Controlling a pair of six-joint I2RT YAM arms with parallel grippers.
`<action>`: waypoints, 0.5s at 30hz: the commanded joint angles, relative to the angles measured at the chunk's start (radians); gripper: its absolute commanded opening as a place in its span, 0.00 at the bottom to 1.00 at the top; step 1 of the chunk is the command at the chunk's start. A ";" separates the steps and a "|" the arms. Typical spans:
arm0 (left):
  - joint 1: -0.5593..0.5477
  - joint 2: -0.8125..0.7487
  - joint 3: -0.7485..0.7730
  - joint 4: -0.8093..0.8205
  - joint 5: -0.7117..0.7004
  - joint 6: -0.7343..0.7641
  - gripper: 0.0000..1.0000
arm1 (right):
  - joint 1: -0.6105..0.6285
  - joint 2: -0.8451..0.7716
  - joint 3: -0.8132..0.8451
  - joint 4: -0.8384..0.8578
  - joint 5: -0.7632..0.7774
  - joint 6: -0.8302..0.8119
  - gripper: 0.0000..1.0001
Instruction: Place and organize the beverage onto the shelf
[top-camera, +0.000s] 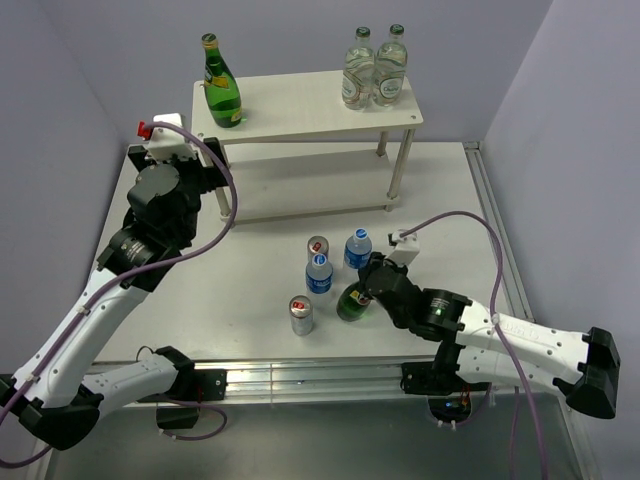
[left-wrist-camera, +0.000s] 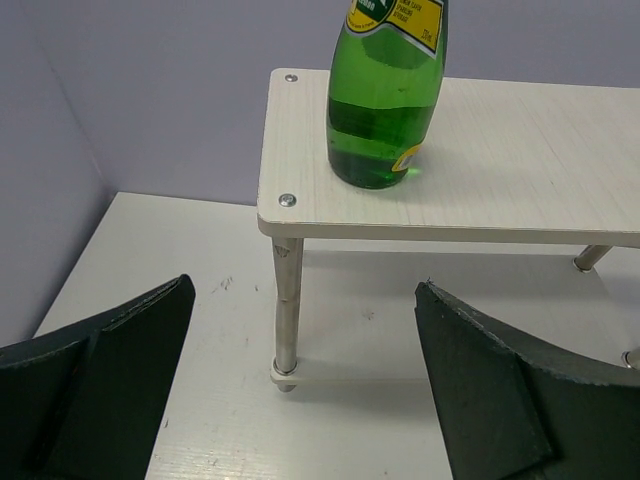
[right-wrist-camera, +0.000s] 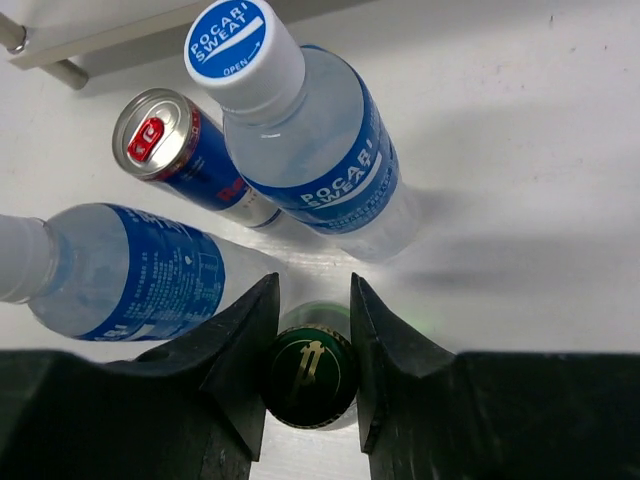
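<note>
On the table, my right gripper is shut on the dark cap of a green glass bottle, one finger on each side of the neck. Close around it stand two blue-labelled water bottles and two silver-blue cans. A second green bottle stands upright at the left end of the white shelf's top board. My left gripper hangs open and holds nothing. It faces the shelf's front left leg, below that bottle.
Two clear glass bottles with green caps stand at the right end of the top board. The lower board carries nothing. Grey walls close in on both sides, and a metal rail runs along the near table edge.
</note>
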 joint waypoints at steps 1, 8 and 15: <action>0.008 -0.010 -0.007 0.043 0.027 -0.006 0.99 | 0.007 0.039 0.029 -0.031 0.019 0.017 0.00; 0.023 -0.018 -0.036 0.053 0.036 -0.013 0.99 | 0.045 0.026 0.263 -0.110 0.060 -0.065 0.00; 0.048 -0.030 -0.062 0.066 0.050 -0.032 0.99 | 0.056 0.098 0.631 -0.143 0.055 -0.277 0.00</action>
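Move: The right gripper already has the green bottle by its neck. From this hand, the middle of the shelf's top board is roughly 38 cm ahead, 13 cm left and 21 cm up. Two clear bottles stand on that board, about 38 cm ahead, 1 cm right and 33 cm up. One Pocari bottle is about 12 cm ahead with no sideways offset; the other is 4 cm ahead and 11 cm left. From the left hand, the board's middle lies about 27 cm ahead, 22 cm right and 6 cm below. Keep the right gripper's pinch on the green bottle's neck and lift the bottle off the table: ease up barely a centimetre at first while drawing back slightly, then raise it fast and nearly straight up, about 11 cm in all. Let the wrist turn gently counter-clockwise, some 5 degrees, with the fingers' opening unchanged. ##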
